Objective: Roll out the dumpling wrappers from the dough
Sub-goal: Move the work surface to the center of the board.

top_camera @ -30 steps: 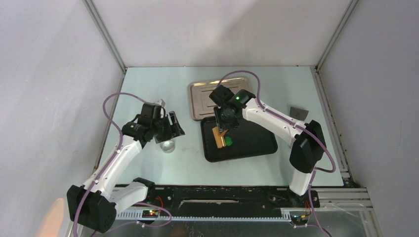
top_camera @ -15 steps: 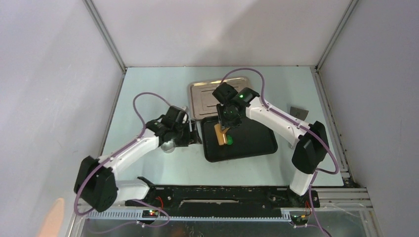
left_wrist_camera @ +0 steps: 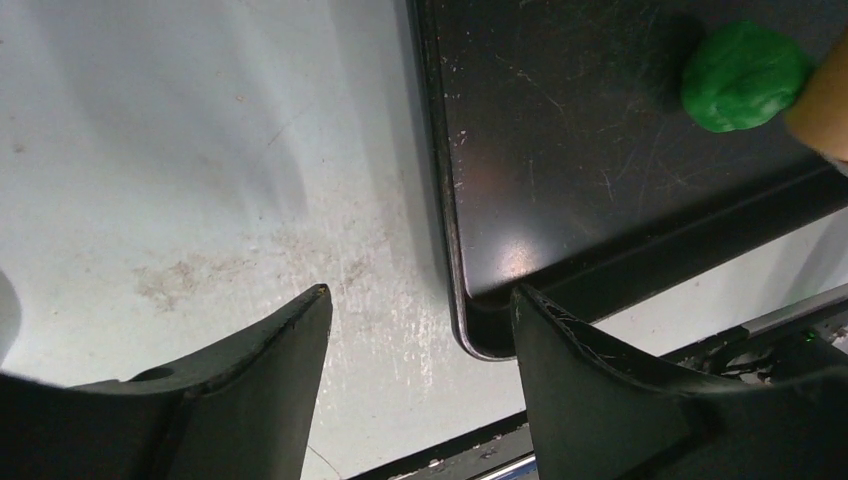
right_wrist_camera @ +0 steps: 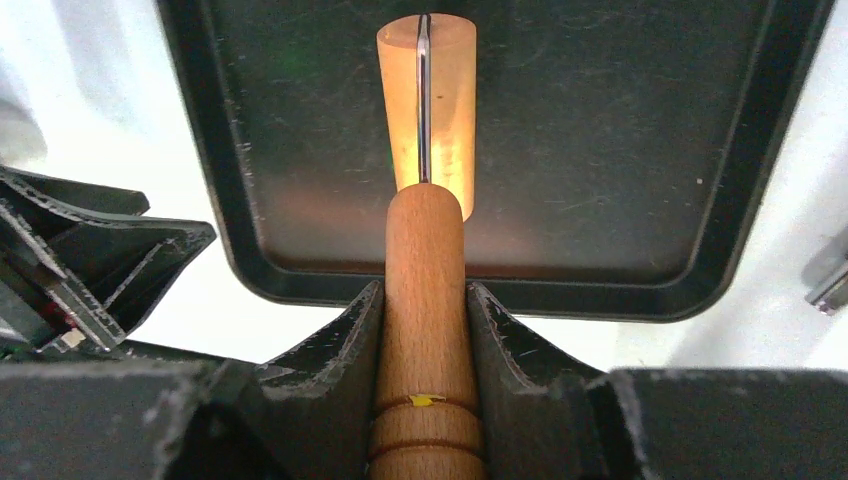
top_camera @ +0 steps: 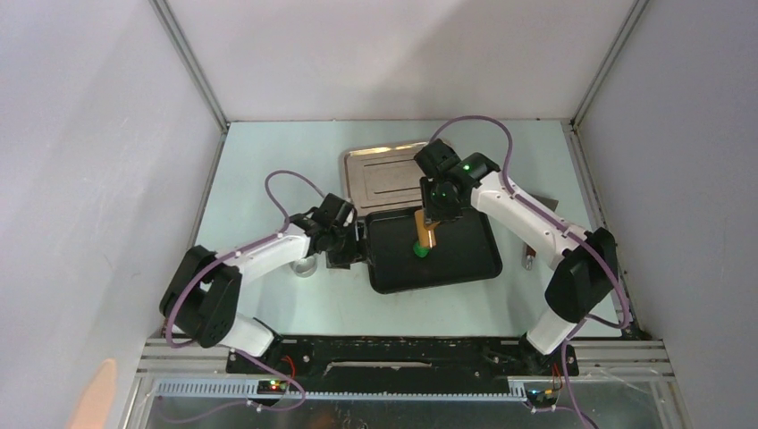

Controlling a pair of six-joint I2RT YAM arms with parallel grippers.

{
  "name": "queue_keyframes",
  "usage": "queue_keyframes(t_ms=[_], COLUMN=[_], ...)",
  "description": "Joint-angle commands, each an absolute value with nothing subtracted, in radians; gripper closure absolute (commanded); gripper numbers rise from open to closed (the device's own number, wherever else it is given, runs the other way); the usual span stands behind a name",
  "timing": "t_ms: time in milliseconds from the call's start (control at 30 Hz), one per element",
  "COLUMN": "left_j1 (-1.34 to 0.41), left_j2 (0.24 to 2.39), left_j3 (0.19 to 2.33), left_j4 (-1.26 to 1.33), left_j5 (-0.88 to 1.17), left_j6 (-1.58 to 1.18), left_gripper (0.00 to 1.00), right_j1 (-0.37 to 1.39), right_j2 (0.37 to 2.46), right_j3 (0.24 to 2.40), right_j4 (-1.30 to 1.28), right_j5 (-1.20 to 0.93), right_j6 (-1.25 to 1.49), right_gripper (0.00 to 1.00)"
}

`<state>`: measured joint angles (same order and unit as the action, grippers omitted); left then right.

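Observation:
The dough is a small rounded bright green lump lying on the black tray. My right gripper is shut on the handle of the wooden roller, whose head is held above the tray by the dough's far side. In the right wrist view the roller hides the dough, with the right gripper clamped on its handle. My left gripper is open and empty, its jaws straddling the tray's near-left corner rim. From there the dough sits beside the roller head. No dumpling wrappers are in view.
A silver metal tray lies just behind the black one. A small round metal cup stands left of the black tray, partly under my left arm. A small object lies by the tray's right edge.
My left arm has swung right, from beside the metal cup to the black tray's left corner, its jaws narrowing slightly. The right gripper has carried the roller rightward, to the dough's far side.

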<state>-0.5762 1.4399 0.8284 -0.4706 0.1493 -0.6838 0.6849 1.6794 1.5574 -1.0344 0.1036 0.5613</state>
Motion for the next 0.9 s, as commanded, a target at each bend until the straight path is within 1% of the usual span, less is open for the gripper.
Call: queue_keyframes(t_ms=[0, 200, 300, 400, 433, 667, 700, 800, 867], left_j1=[-0.592, -0.596, -0.599, -0.606, -0.608, -0.644, -0.650, -0.655, -0.654], left_j2=[1.479, 1.516, 1.529, 1.550, 1.559, 1.613, 1.621, 1.638, 1.623], left_j3=[0.857, 0.861, 0.866, 0.876, 0.879, 0.904, 0.912, 0.937, 0.942], left_j4=[-0.411, -0.399, -0.395, -0.396, -0.396, -0.396, -0.398, -0.430, -0.448], left_j5=[0.176, 0.175, 0.174, 0.168, 0.165, 0.107, 0.098, 0.078, 0.079], left_j6=[-0.667, -0.660, -0.661, -0.660, -0.660, -0.666, -0.666, -0.655, -0.644], left_gripper=[0.30, 0.31, 0.35, 0.45, 0.46, 0.47, 0.49, 0.68, 0.83], right_j1=[0.647, 0.631, 0.622, 0.617, 0.616, 0.607, 0.607, 0.606, 0.605], right_j2=[1.630, 1.608, 1.578, 1.551, 1.545, 1.514, 1.512, 1.509, 1.502], right_j3=[1.513, 1.512, 1.534, 1.565, 1.575, 1.597, 1.596, 1.589, 1.579], right_j4=[-0.997, -0.998, -1.008, -1.024, -1.028, -1.035, -1.037, -1.035, -1.032], right_j5=[0.123, 0.109, 0.112, 0.116, 0.118, 0.121, 0.119, 0.111, 0.094], right_j6=[0.540, 0.529, 0.527, 0.528, 0.528, 0.526, 0.526, 0.526, 0.522], right_gripper=[1.00, 1.00, 1.00, 1.00, 1.00, 1.00, 1.00, 1.00, 1.00])
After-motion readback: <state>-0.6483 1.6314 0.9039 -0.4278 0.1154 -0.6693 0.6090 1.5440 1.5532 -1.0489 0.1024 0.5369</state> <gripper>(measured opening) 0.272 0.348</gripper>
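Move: Closest to the left hand is the black tray's left rim near its front corner, about 3 cm right, level fore-and-aft and 4 cm below. The green dough lies about 13 cm right and 3 cm ahead of that hand, the steel cup about 13 cm left and level with it. From the right hand, holding the roller, the dough is roughly 4 cm left, 2 cm back and 15 cm down. Sinking about 3 cm and easing some 2.5 cm right, the left hand brings its fingertips to either side of the tray's left rim and closes them on it. The right hand keeps its grip on the roller's handle, slides about 2.5 cm right while dipping slightly, then lifts the roller some 6 cm away from the dough and tray. ##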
